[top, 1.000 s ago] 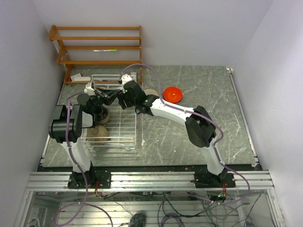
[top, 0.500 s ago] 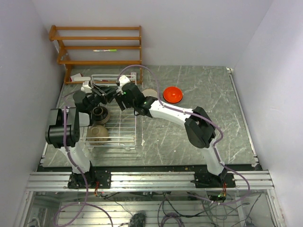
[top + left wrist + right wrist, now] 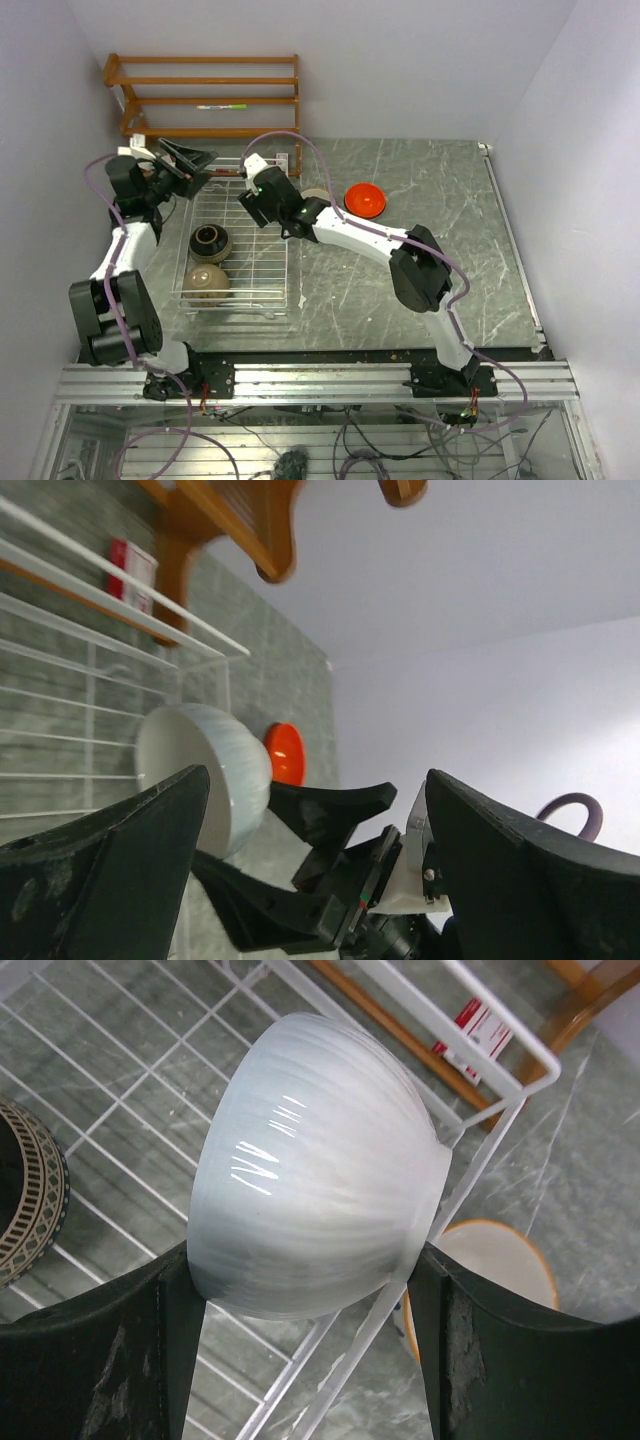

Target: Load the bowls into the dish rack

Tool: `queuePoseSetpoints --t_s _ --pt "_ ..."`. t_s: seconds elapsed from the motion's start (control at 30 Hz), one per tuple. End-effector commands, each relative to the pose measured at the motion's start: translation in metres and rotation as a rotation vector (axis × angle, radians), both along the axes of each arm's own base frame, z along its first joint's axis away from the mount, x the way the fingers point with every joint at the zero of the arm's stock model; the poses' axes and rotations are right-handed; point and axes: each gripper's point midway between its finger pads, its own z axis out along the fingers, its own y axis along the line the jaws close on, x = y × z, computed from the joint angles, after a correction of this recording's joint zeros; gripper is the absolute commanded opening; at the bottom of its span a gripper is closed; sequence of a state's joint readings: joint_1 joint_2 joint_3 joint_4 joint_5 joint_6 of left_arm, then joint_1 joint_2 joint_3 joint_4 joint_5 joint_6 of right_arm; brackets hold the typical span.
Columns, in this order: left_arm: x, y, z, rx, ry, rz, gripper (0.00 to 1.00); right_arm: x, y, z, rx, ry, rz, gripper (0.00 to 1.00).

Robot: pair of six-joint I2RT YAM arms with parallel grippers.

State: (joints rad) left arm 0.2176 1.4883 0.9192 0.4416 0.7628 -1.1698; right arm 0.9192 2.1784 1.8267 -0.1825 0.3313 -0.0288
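My right gripper is shut on a cream-white ribbed bowl, its fingers pressing on both sides. It holds the bowl tilted above the far right corner of the white wire dish rack. From above, the right gripper hides that bowl. In the dish rack sit a black-brown bowl and a tan bowl. On the table lie an orange-red bowl and an orange-rimmed bowl. My left gripper stands open and empty, raised at the rack's far left corner and facing the held bowl.
A brown wooden shelf unit stands against the back wall just behind the rack. A small red and white box lies at its foot. The right arm reaches across the table's middle. A side wall runs close on the left.
My left gripper opened and swung up to the far left. The right gripper carried the white bowl slightly farther back.
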Motion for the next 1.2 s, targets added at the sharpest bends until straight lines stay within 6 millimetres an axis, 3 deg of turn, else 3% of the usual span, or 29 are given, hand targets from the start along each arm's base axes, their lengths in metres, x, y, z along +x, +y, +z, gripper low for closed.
queuePoseSetpoints --t_s 0.0,0.23,0.53,0.83,1.17 --pt "-0.017 0.035 -0.001 0.169 0.068 0.08 0.99 0.013 0.015 0.033 -0.027 -0.123 0.021 0.15" --pt "-0.044 0.059 0.03 0.298 0.029 0.181 0.99 0.03 0.027 0.008 -0.215 -0.177 0.033 0.16" --pt "-0.07 0.066 0.057 0.39 -0.025 0.226 0.99 0.047 0.023 -0.013 -0.357 -0.242 0.002 0.2" --pt "-0.079 0.068 0.062 0.442 -0.034 0.233 0.99 0.031 0.04 -0.055 -0.399 -0.18 0.125 0.46" --pt "-0.078 0.068 0.064 0.446 -0.04 0.228 0.99 0.02 0.057 -0.057 -0.404 -0.191 0.198 0.78"
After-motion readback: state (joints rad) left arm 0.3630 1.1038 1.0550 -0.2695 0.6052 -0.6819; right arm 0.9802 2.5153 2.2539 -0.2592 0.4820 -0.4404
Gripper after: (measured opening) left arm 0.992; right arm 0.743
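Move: I already hold a white bowl in my right hand over the rack. Its place in the far right part of the dish rack is about 5 cm ahead, 5 cm left and 5 cm below this hand. The black bowl in the rack is some 13 cm left and 9 cm back, the second white bowl about 13 cm right and 1 cm ahead, both roughly 8 cm lower. From my empty left hand, that place is about 9 cm right, 3 cm ahead and 16 cm below. With my right hand I carry the pinched bowl forward and left, briefly up over the rack, then dip about 4 cm from that crest, finally easing left and slightly back, rolling my wrist some 25 degrees so its left side drops; only at the end does my grip start to slacken. My open left hand backs away about 8 cm, going left and up and rolling its left side up. ##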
